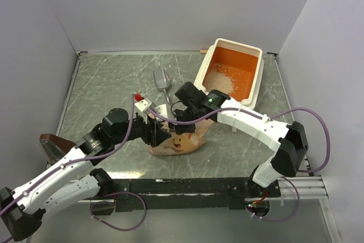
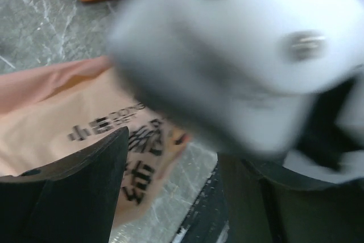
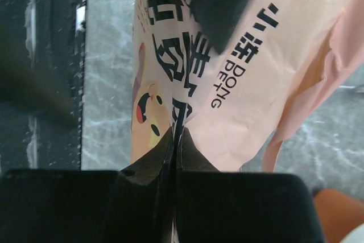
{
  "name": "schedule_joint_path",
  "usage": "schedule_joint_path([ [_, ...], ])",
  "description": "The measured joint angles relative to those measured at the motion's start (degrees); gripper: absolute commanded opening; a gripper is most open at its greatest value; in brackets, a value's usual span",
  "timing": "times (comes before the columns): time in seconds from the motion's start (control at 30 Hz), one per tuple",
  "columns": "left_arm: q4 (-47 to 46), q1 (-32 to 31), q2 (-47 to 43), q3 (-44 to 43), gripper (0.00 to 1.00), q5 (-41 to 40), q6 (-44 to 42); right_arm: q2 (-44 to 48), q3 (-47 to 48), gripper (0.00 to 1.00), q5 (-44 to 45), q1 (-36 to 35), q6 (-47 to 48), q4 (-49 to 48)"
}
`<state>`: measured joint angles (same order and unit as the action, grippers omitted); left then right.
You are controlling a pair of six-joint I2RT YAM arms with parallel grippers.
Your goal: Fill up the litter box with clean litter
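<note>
The litter box (image 1: pixel 257 71), orange inside with a cream rim, stands at the back right. A pale heap of clean litter (image 1: pixel 219 81) lies in its near end. A pink-orange paper bag (image 1: pixel 181 141) with a cartoon face is held up over the table between the arms. My right gripper (image 3: pixel 173 136) is shut on a fold of the bag (image 3: pixel 261 78), pinching the printed paper. My left gripper (image 2: pixel 170 194) is open at the bag's left side, and an edge of the bag (image 2: pixel 68 123) lies between its fingers without being squeezed. The right arm's blurred wrist fills most of the left wrist view.
A small grey metal scoop (image 1: pixel 161 79) lies on the table left of the litter box. A brown object (image 1: pixel 50 145) sits at the table's left edge. The black base rail (image 1: pixel 187 186) runs along the near edge. Grey walls enclose the table.
</note>
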<state>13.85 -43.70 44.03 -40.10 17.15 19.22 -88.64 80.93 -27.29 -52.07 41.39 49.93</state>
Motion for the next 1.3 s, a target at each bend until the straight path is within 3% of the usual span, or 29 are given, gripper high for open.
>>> schedule_joint_path([
  [0.27,-5.1,-0.1,4.0,3.1,0.67,-4.2,-5.3,4.3,-6.9,0.0,-2.3,1.0,-1.7,0.2],
  [0.53,-7.4,-0.6,7.0,3.6,0.65,2.0,-6.5,7.2,-10.1,0.0,-3.1,1.7,-2.5,-1.5],
  [0.7,-7.3,-5.0,8.7,4.3,0.63,3.6,-6.4,7.7,-10.7,0.0,-3.8,1.7,-2.1,-1.1],
  [0.97,-9.9,-8.0,4.4,7.7,0.63,3.4,-6.3,8.3,-11.0,0.0,-5.5,1.8,-0.2,-1.2],
  [1.03,-9.9,-8.7,4.1,8.0,0.59,2.9,-6.2,8.8,-11.6,0.0,-5.6,1.8,0.0,-1.4],
  [1.13,-10.2,-10.4,5.1,8.0,0.44,1.7,-6.0,10.3,-13.2,0.0,-5.9,2.0,-0.1,-1.6],
  [1.17,-10.5,-10.8,5.8,7.9,0.3,1.0,-6.2,11.0,-14.1,0.0,-6.0,2.2,-0.4,-1.9],
  [1.23,-11.4,-11.6,7.1,7.7,0.23,0.2,-6.1,12.4,-15.5,0.0,-6.3,2.9,-1.2,-2.5],
  [1.3,-12.1,-12.0,8.3,7.2,0.1,-0.1,-6.3,13.8,-16.9,0.0,-6.1,3.5,-1.8,-3.2],
])
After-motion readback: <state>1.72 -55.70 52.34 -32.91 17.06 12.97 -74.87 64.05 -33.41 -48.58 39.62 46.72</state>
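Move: The folded top edge of the litter bag lies almost straight under the open left hand, about 4 cm below and no more than 1 cm to its right. The right hand already pinches that fold; its free stretch lies about 3 cm to that hand's left and 1 cm back, roughly level. From the left hand, the scoop is some 22 cm ahead, 1 cm left and on the table, and the litter box some 24 cm ahead and 26 cm right, both around 15–20 cm lower. The left fingers come down astride the bag's folded top edge, beside the right hand's unbroken pinch, and close to under half their opening without shutting fully. To get there the left hand dips forward and down, then swings back and right, ending about 5 cm lower and turned some 15 degrees clockwise. Meanwhile the right hand draws the bag about 6 cm back and to the right, sinking slightly. ##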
